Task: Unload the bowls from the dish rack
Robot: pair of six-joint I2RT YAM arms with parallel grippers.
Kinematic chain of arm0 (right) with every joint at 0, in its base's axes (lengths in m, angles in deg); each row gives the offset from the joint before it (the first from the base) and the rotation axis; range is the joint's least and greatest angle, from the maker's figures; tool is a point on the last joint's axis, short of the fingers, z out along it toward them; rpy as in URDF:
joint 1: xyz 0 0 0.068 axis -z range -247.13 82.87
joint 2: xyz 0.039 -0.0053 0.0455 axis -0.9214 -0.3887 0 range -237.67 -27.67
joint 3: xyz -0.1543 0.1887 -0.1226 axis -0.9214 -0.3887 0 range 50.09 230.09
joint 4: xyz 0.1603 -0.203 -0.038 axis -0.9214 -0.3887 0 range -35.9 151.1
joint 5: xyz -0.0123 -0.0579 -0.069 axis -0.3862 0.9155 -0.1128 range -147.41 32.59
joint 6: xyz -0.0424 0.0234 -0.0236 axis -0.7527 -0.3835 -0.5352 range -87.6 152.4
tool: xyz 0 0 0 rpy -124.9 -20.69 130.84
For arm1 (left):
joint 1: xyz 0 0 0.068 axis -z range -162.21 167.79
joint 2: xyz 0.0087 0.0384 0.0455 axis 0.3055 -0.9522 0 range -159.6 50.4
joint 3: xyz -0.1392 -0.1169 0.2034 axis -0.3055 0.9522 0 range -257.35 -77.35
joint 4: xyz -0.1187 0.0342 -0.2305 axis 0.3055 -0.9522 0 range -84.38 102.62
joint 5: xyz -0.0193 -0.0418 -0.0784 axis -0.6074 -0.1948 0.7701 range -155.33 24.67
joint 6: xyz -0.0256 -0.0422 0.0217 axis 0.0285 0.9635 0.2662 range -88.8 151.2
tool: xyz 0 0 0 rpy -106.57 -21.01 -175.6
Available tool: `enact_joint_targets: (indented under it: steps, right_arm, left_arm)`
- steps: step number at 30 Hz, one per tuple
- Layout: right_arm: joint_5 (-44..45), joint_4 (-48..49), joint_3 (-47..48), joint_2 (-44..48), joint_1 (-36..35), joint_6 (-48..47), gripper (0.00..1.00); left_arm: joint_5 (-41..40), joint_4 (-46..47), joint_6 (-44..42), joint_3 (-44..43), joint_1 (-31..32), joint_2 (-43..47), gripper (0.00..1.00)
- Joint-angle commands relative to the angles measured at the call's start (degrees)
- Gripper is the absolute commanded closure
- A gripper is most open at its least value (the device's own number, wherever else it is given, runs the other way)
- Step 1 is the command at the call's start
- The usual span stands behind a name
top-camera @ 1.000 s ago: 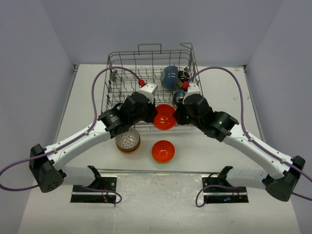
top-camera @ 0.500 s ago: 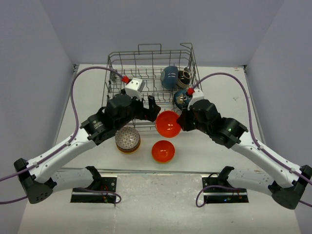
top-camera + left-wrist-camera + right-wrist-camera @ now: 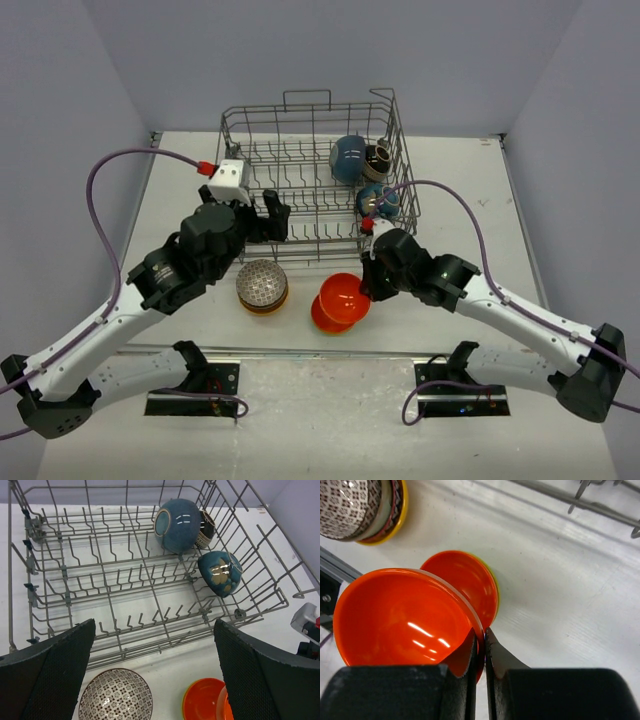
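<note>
The grey wire dish rack (image 3: 305, 109) stands at the back and holds a blue bowl (image 3: 348, 157), a black-and-cream bowl (image 3: 378, 156) and a dark teal patterned bowl (image 3: 378, 200). My right gripper (image 3: 368, 290) is shut on the rim of an orange bowl (image 3: 400, 615). It holds this bowl tilted just above another orange bowl (image 3: 470, 580), which rests on the table with a yellow-green rim under it. My left gripper (image 3: 154, 630) is open and empty at the rack's front left, above a bowl (image 3: 116, 696) with a grid of small diamonds.
The bowl with the grid of small diamonds tops a short stack (image 3: 262, 286) left of the orange bowls. The rack's front rail (image 3: 125, 652) runs just beyond both stacks. Upright tines fill the left half of the rack. A metal rail (image 3: 330, 352) lines the table's near edge.
My left gripper let go of the orange bowl, opened wide and drew back to the left. My right gripper carried the bowl from the rack's front down over the orange bowl on the table.
</note>
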Motion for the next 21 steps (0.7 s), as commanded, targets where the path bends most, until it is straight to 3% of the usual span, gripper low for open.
enact_joint_targets:
  steps: [1,7,21]
  right_arm:
    - [-2.0,4.7,-0.7,-2.1,-0.9,1.3,1.0]
    - [0.4,5.4,-0.9,-8.9,-1.2,1.7,1.0]
    - [2.1,9.0,-1.7,-15.3,-1.3,2.9,0.99]
  left_arm:
    - [-3.5,-1.9,-0.3,0.6,-0.2,1.1,0.0]
    - [-4.8,-3.3,-0.3,2.3,-0.2,1.7,0.0]
    - [-5.8,-4.5,-1.0,3.8,-0.2,2.2,0.0]
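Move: The right hand pinches the rim of an orange bowl, whose stack lies roughly 4 cm back, 7 cm to the left and 12 cm below that hand. The patterned stack stands about 2 cm ahead of the hand, 24 cm left and 11 cm down, and the blue flowered bowl in the rack some 23 cm ahead, 3 cm right and 8 cm below. From the left hand the orange stack is about 12 cm back, 15 cm right and 29 cm down. The right hand, its shut fingers keeping their pinch on the rim's right side, lowers the orange bowl about 7 cm, drifting slightly left and slowing as it sinks into the mouth of the orange stack, while the wrist tips the fingers some 10 degrees more steeply down. Out in front of the rack the empty left hand, still wide open, eases about 3 cm down and 2 cm to its left, touching nothing. ##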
